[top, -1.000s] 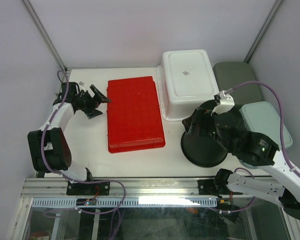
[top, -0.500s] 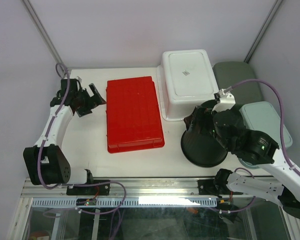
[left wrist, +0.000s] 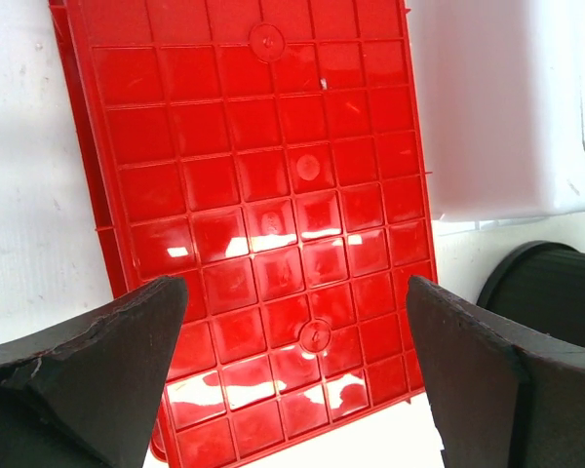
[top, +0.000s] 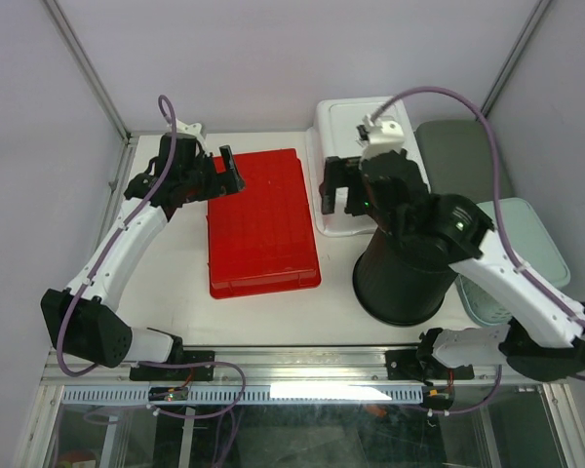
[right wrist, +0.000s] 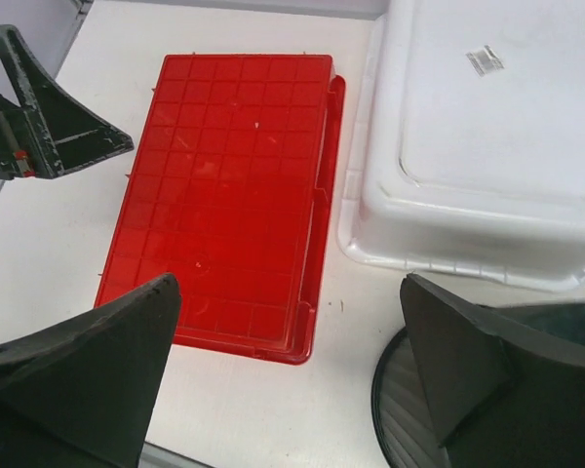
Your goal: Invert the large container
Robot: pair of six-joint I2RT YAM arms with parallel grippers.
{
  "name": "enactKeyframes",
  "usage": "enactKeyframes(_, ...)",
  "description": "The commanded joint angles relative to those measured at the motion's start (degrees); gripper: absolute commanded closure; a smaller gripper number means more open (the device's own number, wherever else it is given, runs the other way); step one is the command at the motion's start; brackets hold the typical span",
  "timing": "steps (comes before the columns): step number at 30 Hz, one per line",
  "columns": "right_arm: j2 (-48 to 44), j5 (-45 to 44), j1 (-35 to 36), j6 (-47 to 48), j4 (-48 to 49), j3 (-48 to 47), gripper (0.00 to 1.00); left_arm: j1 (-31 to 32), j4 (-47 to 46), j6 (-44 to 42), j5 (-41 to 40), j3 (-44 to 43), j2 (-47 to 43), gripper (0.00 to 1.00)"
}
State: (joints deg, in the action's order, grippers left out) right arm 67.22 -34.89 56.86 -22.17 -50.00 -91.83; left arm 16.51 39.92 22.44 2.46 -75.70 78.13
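The large red container [top: 263,224] lies flat at the table's centre with its ribbed grid underside facing up; it also fills the left wrist view [left wrist: 263,195] and shows in the right wrist view [right wrist: 224,244]. My left gripper [top: 213,175] hovers above its far left corner, open, with nothing between the fingers [left wrist: 294,302]. My right gripper [top: 341,190] hangs open above the left edge of the white tub, also empty [right wrist: 291,292]. Neither gripper touches the container.
A white tub [top: 366,136] rests upside down at the back, right of the red container. A black bucket [top: 400,273] stands inverted at the front right. Grey-green lids [top: 522,244] lie along the right edge. The enclosure walls stand close on the left and right.
Both arms have lifted and swung toward the back: the left from beside the container's left edge to above its far corner, the right from the black bucket up above the left edge of the white tub.
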Motion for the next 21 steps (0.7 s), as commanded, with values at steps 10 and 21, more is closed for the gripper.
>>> enactKeyframes(10,7.15,1.44,0.00,4.48,1.36,-7.93,0.00,0.14,-7.56,-1.35,-3.86,2.32,-6.97,0.01)
enactKeyframes(21,0.80,-0.01,0.00,4.64,9.21,-1.79,0.00,0.14,-14.99,-2.50,-3.91,5.50,-13.57,0.01)
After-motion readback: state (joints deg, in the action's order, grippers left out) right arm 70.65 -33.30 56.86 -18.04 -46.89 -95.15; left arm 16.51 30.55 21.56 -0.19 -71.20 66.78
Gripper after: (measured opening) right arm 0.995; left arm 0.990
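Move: Below both open, empty hands lies the upturned red container, its middle about 8 cm back, 7 cm to the right and 18 cm below the left hand. From the right hand it is about 3 cm ahead, 16 cm to the left and 34 cm down. The upturned white container stands about 15 cm ahead and 9 cm to the right of the right hand, the black bin about 12 cm back and 15 cm to its right, both well below. Lifting away from the upturned red container, the left hand goes up about 6 cm, slowly at first, its wide-open fingers tipping up some 15 degrees. High above the table, the empty right hand swings left and a little forward about 5 cm, dipping slightly, then comes partway back right and rises about 3 cm, fingers still open. ##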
